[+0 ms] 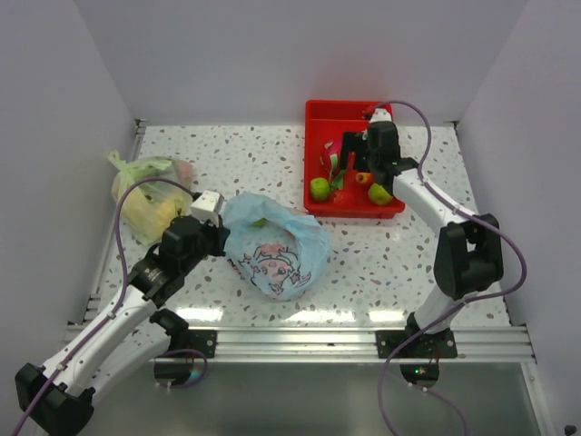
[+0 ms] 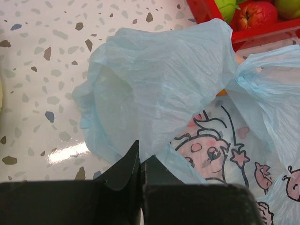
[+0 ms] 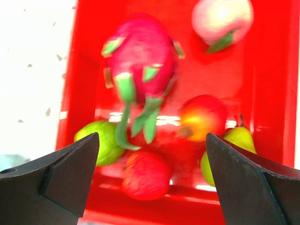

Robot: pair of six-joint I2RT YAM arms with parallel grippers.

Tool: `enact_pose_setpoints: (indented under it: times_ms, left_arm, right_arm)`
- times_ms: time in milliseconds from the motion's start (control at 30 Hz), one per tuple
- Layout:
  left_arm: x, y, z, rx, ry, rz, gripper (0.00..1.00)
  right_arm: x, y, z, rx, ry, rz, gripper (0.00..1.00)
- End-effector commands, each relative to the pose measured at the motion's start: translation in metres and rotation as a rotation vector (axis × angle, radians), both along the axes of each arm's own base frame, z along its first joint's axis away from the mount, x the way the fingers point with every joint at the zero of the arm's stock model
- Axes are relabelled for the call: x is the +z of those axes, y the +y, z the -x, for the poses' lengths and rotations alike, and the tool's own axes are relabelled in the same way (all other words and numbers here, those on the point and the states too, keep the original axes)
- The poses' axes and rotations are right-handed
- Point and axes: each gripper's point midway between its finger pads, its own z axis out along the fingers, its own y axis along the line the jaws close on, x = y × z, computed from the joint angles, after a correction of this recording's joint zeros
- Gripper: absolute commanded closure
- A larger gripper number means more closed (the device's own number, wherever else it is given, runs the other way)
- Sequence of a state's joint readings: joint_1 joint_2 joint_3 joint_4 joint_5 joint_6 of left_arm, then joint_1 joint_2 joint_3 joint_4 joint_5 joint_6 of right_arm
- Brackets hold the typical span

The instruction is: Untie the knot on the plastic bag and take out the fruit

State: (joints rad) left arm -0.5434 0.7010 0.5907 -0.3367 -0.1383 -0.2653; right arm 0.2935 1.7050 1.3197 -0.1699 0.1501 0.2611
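Note:
The light blue plastic bag [image 1: 277,250] with the cartoon girl's face lies at the table's middle, its top loose and rumpled [image 2: 164,89]. I cannot make out a tied knot; the plastic only bunches to a pinch at the right in the left wrist view. My left gripper [image 1: 221,242] is shut on the bag's near-left rim [image 2: 140,158]. A green fruit [image 1: 260,221] peeks out at the bag's top. My right gripper [image 1: 361,166] hangs open [image 3: 152,140] over the red tray [image 1: 313,118], empty. Below it lie a dragon fruit [image 3: 138,56], a peach [image 3: 221,18], a red fruit [image 3: 147,173] and green ones [image 3: 103,147].
A yellow-green bag [image 1: 150,195] holding yellow fruit sits at the back left, close behind my left arm. White walls close in the left, right and back. A metal rail [image 1: 300,341] runs along the near edge.

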Motion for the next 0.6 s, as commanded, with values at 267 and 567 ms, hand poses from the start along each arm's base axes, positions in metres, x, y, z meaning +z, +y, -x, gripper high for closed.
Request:
enact_pose_setpoints:
  times_ms: [267,567]
  left_arm:
    - [0.013,-0.002,-0.007,-0.010,-0.060,0.011,1.00]
    - [0.013,-0.001,-0.006,-0.005,-0.061,0.012,1.00]
  right_arm:
    - [0.066,0.134,0.104,0.539,-0.088,-0.021,0.02]
    - [0.020,0.198,0.170,0.775,0.033,0.061,0.01]
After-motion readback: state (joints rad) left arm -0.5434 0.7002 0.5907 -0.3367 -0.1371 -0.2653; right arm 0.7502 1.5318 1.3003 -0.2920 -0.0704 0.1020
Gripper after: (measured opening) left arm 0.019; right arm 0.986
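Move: The blue bag, its mouth open, has its middle about 25 cm to the right hand's left, 19 cm back and 11 cm below. Under that hand in the red box, all some 12 cm down, lie the dragon fruit (6 cm left, 4 cm ahead), the green guava (10 cm left, 4 cm back) and the red apple (5 cm left, 6 cm back). From the left hand, the bag's middle is about 13 cm right, 2 cm ahead and 11 cm below. Empty and wide open, the right hand leaves the fruit box and swings about 25 cm to its left and back over the box's left rim to the blue bag, turning some 40 degrees counter-clockwise; it climbs about 6 cm on the way and starts to sink near the end, without touching the bag yet. The left hand stays where it is, its shut fingers still pinching the bag's rim so the mouth is kept open. ##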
